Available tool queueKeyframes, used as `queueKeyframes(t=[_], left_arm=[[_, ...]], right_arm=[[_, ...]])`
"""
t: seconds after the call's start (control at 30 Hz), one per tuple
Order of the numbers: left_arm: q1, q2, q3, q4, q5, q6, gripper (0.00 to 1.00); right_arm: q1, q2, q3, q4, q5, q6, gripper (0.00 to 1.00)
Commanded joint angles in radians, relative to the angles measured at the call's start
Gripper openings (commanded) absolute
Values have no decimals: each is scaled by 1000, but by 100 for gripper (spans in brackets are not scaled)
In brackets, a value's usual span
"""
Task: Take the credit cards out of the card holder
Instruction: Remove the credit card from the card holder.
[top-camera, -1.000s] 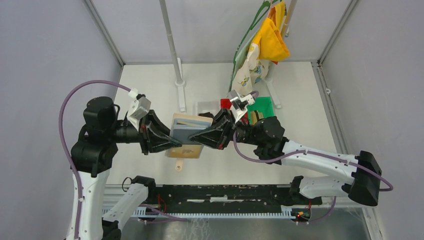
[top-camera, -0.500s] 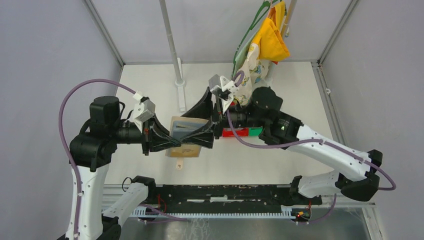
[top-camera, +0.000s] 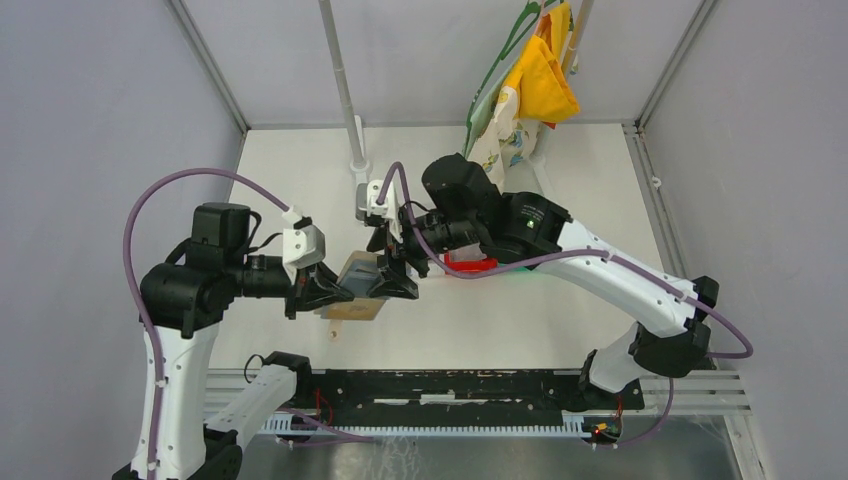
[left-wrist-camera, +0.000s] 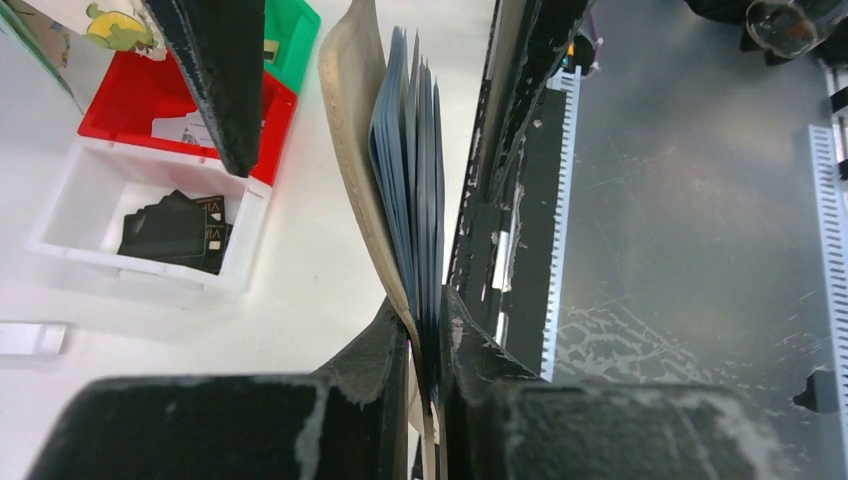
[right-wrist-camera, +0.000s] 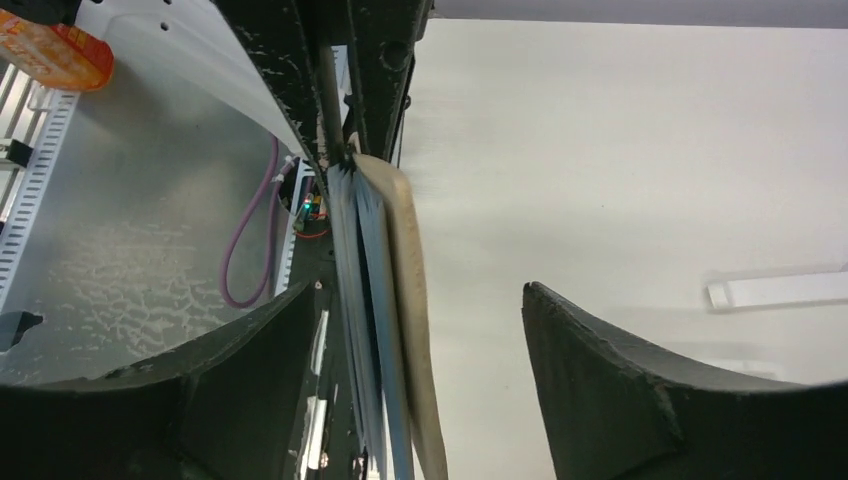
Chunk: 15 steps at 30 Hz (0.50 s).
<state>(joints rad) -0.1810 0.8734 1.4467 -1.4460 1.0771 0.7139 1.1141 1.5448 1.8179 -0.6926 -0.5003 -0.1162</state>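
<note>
The card holder (top-camera: 358, 280), tan with blue-grey inner panels, hangs above the table between the two arms, standing on edge. My left gripper (top-camera: 333, 292) is shut on its left end; in the left wrist view its jaws (left-wrist-camera: 430, 335) pinch the tan cover and the panels (left-wrist-camera: 410, 150) together. My right gripper (top-camera: 396, 283) stands open around the holder's other end. In the right wrist view the holder (right-wrist-camera: 392, 300) runs between its wide-apart fingers (right-wrist-camera: 250, 350), nearer the left one and touching neither. The credit cards are hidden among the panels.
A white bin (left-wrist-camera: 70, 200) with several dark cards, a red bin (left-wrist-camera: 140, 100) and a green bin (left-wrist-camera: 295, 30) sit on the table behind the holder. A small tan tab sticks out from its lower edge. Patterned cloths (top-camera: 520, 90) hang at the back right beside a white post (top-camera: 345, 90).
My right gripper let go, opened wide and swung left around the holder's end. My left gripper closed tighter on the holder, which has shifted a little left.
</note>
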Motion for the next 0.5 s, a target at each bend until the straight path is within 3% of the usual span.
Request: queueKeyframes(t=[0.0,0.23,0.4,0.43,0.47], left_arm=[[-2,-5,37,-19,-13,107,2],[-1,0,34,-19,-17,124,2],[-1,5,53,-15,-15,114,2],[0,5,53,-2,-15,95,6],[-2,5,54,16,-13,68,26]], right_arm=[[0,-19,23,-8,-47,-50,75],[21,24,26,-26,-40,-51,48],[27,22,24,2,6,-36,11],[27,11,15,29,8,-32,5],[27,-10,-2,63,8,-18,0]])
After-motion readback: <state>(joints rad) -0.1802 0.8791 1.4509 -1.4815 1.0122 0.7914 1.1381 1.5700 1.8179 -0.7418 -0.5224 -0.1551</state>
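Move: Just to the left of the open right hand, its middle some 3 cm left, 2 cm back and 2 cm lower, is the card holder, its right edge already between the spread fingers, nearer the back one. The white tray is about 15 cm ahead, 4 cm right and 35 cm below; the red tray is equally far ahead and below, some 15 cm right. From the left hand, gripping the other edge, the holder's middle lies about 4 cm right, level fore and aft, and 1 cm lower. Sinking about 2 cm and drawing back a little over 1 cm, the right hand centres its jaws on the card holder's free edge and closes from wide open to nearly shut, pinching leather and cards together from front and back. The left hand keeps its grip on the other edge, easing about 1 cm down and slightly left and forward. ##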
